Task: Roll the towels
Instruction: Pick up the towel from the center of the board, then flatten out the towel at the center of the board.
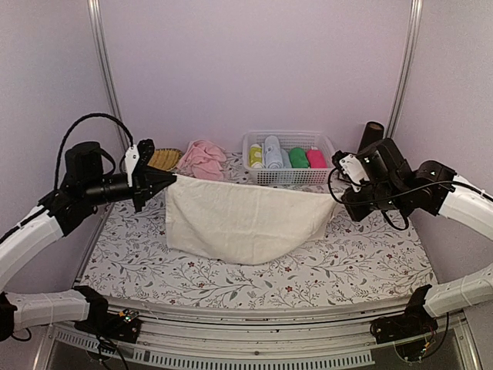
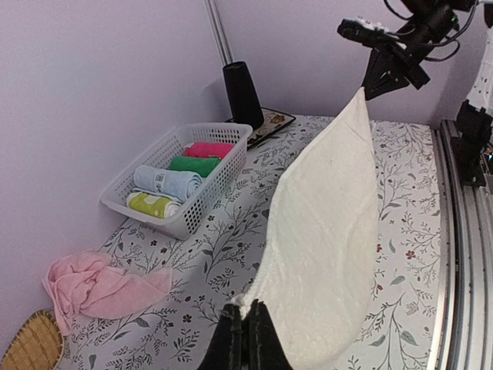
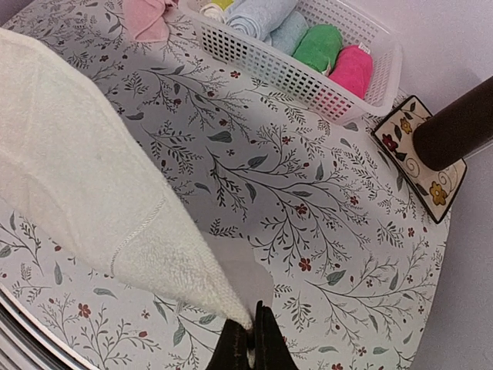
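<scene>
A cream towel [image 1: 239,220] hangs stretched between both grippers above the floral table, its lower edge sagging onto the cloth. My left gripper [image 1: 171,179] is shut on its left corner; in the left wrist view the fingers [image 2: 248,333] pinch that corner of the cream towel [image 2: 327,231]. My right gripper [image 1: 337,196] is shut on the right corner, and the right wrist view shows the jaws closed [image 3: 250,339] on the tip of the cream towel [image 3: 85,185]. A pale pink towel [image 1: 202,159] lies crumpled at the back left, also seen in the left wrist view [image 2: 92,284].
A white basket [image 1: 289,174] at the back holds several rolled towels: yellow-green, light blue, green and magenta. A woven tray [image 1: 163,159] sits beside the pink towel. A dark cylinder [image 1: 372,135] stands on a floral coaster [image 3: 420,158] at the back right.
</scene>
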{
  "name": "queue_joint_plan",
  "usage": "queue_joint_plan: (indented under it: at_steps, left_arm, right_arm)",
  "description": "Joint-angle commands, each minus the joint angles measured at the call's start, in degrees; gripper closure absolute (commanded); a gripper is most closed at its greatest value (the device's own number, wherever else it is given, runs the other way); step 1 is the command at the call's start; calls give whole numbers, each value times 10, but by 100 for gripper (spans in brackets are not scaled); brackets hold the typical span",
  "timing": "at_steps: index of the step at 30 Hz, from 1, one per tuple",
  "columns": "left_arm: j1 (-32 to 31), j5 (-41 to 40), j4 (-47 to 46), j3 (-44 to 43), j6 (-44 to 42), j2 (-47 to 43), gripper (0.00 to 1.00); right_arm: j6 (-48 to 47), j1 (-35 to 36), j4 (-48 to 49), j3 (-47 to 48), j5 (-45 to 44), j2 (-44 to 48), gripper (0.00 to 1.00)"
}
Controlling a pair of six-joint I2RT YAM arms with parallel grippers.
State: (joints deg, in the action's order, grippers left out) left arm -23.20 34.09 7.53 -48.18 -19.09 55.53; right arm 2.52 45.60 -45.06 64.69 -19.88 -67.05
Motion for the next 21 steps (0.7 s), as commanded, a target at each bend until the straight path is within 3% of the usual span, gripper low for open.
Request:
queue_joint_plan:
  at_steps: [1, 7, 13, 21]
  left_arm:
    - [11, -6, -58, 53, 12, -93, 100]
    - [18, -80, -111, 96, 24, -126, 100]
    - [24, -134, -159, 112, 24, -122, 100]
    - [33, -161, -160, 108, 3, -115, 100]
  right_arm:
    - [-57, 5, -43, 12, -19, 19, 98]
    - [-129, 6, -61, 25, -12, 9, 98]
    - [-234, 5, -15, 10, -29, 33, 98]
    - [-259, 5, -22, 23, -50, 26, 98]
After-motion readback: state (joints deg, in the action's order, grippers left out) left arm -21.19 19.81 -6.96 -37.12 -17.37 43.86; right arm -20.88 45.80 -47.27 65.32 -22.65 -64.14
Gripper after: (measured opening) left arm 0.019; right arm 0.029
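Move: The cream towel already hangs between the hands by its upper corners: its middle is some 19 cm to the right of the left hand and 13 cm lower, and about 20 cm to the left of the right hand and 8 cm lower, level with both fore and aft. The pink towel lies about 38 cm ahead of the left hand, 30 cm down. The basket stands about 42 cm ahead of the right hand, 8 cm to its left, 19 cm down. The cream towel is pulled out sideways between the two closed grips. The left hand goes about 5 cm left and rises 2–3 cm, dipping back 3 cm and then coming forward again, while it turns some 15 degrees counter-clockwise and tips up. The right hand nearly holds its place, easing 1–2 cm right and up as it rolls its left side down and swings counter-clockwise. ##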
